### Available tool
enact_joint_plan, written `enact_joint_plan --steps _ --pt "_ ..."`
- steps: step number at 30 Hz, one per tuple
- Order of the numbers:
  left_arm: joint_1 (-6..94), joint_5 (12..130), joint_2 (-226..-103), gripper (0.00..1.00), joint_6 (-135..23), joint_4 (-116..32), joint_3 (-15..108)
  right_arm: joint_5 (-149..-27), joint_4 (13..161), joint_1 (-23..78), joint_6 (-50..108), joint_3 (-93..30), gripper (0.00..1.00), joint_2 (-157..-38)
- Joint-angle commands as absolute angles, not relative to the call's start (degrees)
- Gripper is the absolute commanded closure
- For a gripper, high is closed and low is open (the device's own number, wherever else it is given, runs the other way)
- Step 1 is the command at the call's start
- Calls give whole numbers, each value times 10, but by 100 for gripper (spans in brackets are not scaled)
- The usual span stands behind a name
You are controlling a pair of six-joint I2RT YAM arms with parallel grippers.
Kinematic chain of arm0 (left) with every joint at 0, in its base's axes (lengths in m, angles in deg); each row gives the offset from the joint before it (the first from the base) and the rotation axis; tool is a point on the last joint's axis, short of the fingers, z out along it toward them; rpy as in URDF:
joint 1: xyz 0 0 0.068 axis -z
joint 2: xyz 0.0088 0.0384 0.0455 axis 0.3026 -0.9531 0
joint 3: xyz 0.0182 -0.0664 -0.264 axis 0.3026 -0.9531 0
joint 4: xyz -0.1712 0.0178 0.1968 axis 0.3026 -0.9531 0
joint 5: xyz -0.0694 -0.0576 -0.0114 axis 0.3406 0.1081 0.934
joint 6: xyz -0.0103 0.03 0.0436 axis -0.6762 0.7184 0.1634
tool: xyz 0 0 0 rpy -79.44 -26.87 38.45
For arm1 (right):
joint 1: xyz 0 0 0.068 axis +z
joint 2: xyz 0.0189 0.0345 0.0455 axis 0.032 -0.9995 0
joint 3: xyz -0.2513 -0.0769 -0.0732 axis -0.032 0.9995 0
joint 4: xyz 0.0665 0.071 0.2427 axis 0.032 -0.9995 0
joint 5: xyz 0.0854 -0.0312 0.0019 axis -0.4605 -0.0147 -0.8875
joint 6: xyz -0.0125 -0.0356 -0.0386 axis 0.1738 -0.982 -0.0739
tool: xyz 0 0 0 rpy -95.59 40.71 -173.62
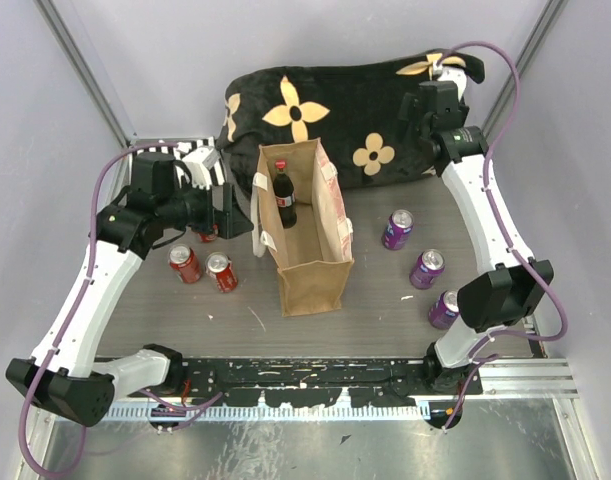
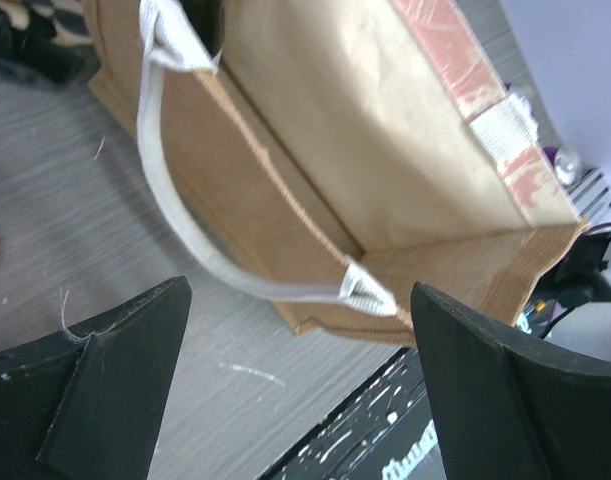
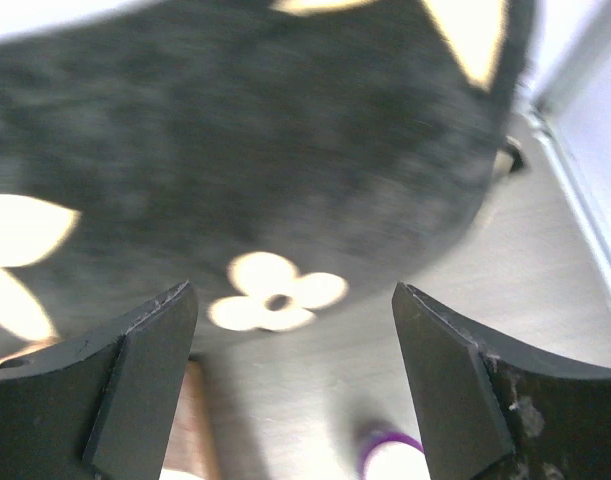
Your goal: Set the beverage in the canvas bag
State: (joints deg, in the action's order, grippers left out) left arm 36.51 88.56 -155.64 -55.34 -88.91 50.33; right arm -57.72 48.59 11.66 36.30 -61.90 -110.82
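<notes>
The canvas bag [image 1: 310,262] stands upright in the middle of the table, its mouth open. Inside it stands the beverage [image 1: 284,197], a dark cola bottle with a red cap. My left gripper [image 1: 238,210] hovers just left of the bag, open and holding nothing. In the left wrist view the bag [image 2: 385,150] and its cream handle [image 2: 185,225] lie beyond the spread fingers [image 2: 125,350] of the left gripper [image 2: 300,300]. My right gripper [image 1: 422,108] is at the back right over the cushion. In its own view the right gripper [image 3: 295,300] is open and holds nothing.
A black cushion with tan flowers [image 1: 335,110] lies behind the bag. Red cans [image 1: 185,263] [image 1: 222,271] stand left of the bag, with another partly hidden under the left arm. Three purple cans [image 1: 397,229] [image 1: 426,268] [image 1: 444,309] stand to its right.
</notes>
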Motion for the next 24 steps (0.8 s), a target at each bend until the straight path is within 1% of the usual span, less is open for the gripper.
enact_joint_plan --steps 1,4,8,17,24 --pt "362 876 -1544 2 -524 -963 497 -661 363 82 370 -567 15 -1094" --pt "362 880 -1539 2 -527 -958 483 -678 352 72 369 -528 15 -1095" --pt "362 884 -1536 2 -511 -959 468 -703 323 71 369 -506 16 -1110" --pt "362 915 -1558 2 -498 -942 443 -751 313 71 375 -469 14 -1145" --pt "362 928 -1583 2 -492 -926 450 -749 309 70 379 -451 13 -1164"
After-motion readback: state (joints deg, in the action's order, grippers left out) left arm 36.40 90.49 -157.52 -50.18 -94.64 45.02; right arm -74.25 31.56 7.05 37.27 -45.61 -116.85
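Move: The nearest purple can stands upright on the table about 8 cm back from the right gripper, almost in line with it (1 cm left) and roughly 28 cm below. The second purple can stands some 8 cm right of that can and 11 cm nearer the base; the bag's middle is about 24 cm left of it and 3 cm nearer. From the left gripper, the nearest purple can lies roughly 37 cm right, 11 cm ahead and 23 cm below. Drop the right gripper some 20 cm, drawing it back about 9 cm from the pillow towards the nearest purple can, quickly at first and then slower. Tip its fingers about 40 degrees downward so they point steeply at the lid, and keep them open. Meanwhile sink the open left gripper about 6 cm beside the bag's left side, easing it slightly back. ##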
